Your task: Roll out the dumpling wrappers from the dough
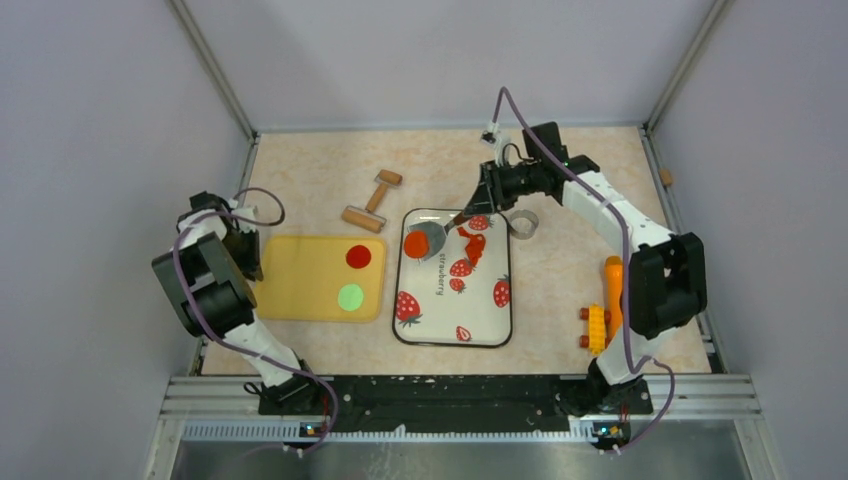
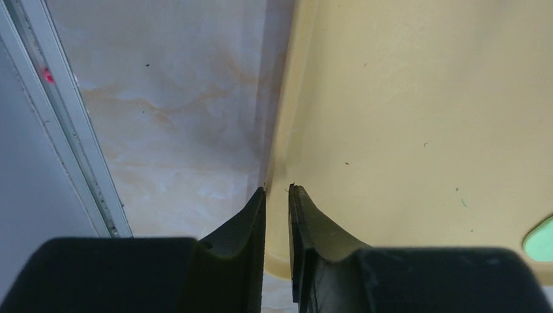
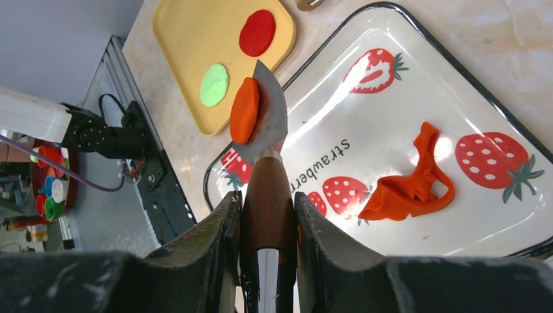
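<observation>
My right gripper [image 3: 266, 199] is shut on the brown wooden handle [image 3: 267, 182] of a metal spatula [image 3: 274, 114]. An orange-red dumpling wrapper [image 3: 245, 109] lies on its blade, over the left end of the strawberry tray [image 1: 455, 340]. A ragged scrap of dough [image 3: 411, 186] lies in that tray. A red wrapper [image 1: 358, 256] and a green one [image 1: 350, 296] rest on the yellow tray [image 1: 300, 275]. My left gripper [image 2: 277, 189] straddles the yellow tray's left rim [image 2: 287, 130], its fingers closing on it.
A wooden rolling pin [image 1: 372, 201] lies behind the yellow tray. A metal ring cutter [image 1: 523, 224] sits right of the strawberry tray. An orange tool [image 1: 612, 290] and a yellow toy brick [image 1: 596, 328] lie by the right arm's base.
</observation>
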### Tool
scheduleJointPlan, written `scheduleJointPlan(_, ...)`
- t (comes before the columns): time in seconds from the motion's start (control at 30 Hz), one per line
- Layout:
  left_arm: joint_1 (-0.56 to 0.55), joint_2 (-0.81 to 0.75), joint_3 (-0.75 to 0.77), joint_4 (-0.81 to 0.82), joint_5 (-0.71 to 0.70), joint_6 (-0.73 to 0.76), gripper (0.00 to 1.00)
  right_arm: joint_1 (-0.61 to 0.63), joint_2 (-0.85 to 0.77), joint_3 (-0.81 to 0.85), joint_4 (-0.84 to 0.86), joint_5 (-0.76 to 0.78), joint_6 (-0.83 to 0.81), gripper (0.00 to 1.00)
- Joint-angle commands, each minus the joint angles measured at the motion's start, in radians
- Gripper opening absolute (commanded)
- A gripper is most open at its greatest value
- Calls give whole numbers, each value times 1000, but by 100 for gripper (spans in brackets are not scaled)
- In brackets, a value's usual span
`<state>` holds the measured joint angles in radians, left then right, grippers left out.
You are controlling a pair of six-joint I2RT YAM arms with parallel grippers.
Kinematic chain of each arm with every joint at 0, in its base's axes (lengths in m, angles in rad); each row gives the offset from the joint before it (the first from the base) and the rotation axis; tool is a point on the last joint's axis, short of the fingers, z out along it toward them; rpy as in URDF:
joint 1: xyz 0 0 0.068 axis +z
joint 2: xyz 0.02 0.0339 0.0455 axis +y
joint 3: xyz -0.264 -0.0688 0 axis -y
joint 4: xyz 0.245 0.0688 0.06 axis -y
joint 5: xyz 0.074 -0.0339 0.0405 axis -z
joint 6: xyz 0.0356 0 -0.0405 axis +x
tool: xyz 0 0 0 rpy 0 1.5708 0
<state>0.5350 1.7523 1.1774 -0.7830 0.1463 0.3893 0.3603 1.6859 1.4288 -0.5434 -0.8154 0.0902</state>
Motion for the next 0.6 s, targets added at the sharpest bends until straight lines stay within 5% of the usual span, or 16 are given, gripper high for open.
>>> scheduleJointPlan(0.0,7,18,-14,22,6,-14,20,50,15,64,48,4,11,0)
scheduleJointPlan(0.33,7,-37,-105,33,-2,-22,10,175,140,184,89,49,48,0)
scheduleJointPlan(0.57,8,-188,-194,-16,-31,-83,4,242,222,276,115,240,137,0)
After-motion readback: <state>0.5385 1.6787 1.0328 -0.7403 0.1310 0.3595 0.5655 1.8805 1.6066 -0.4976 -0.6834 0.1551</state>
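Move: The yellow tray's left rim runs right beneath the left fingertips, about 2 cm down; from them the green wrapper lies some 19 cm right and 4 cm back, the red one 21 cm right and 5 cm ahead. The right hand holds the spatula with the orange wrapper. From it the tray's middle is about 33 cm left, 6 cm back and 20 cm below; the red wrapper is 25 cm left, 2 cm back, and the rolling pin 24 cm left, 7 cm ahead. Swing the right hand about 8 cm left, sinking some 2 cm, to carry the spatula and its orange wrapper towards the yellow tray; keep the grip on the handle. Meanwhile lower the left gripper a little over the tray's left rim, close its fingers to pinch the rim, then pull back about 3 cm and slightly right. ##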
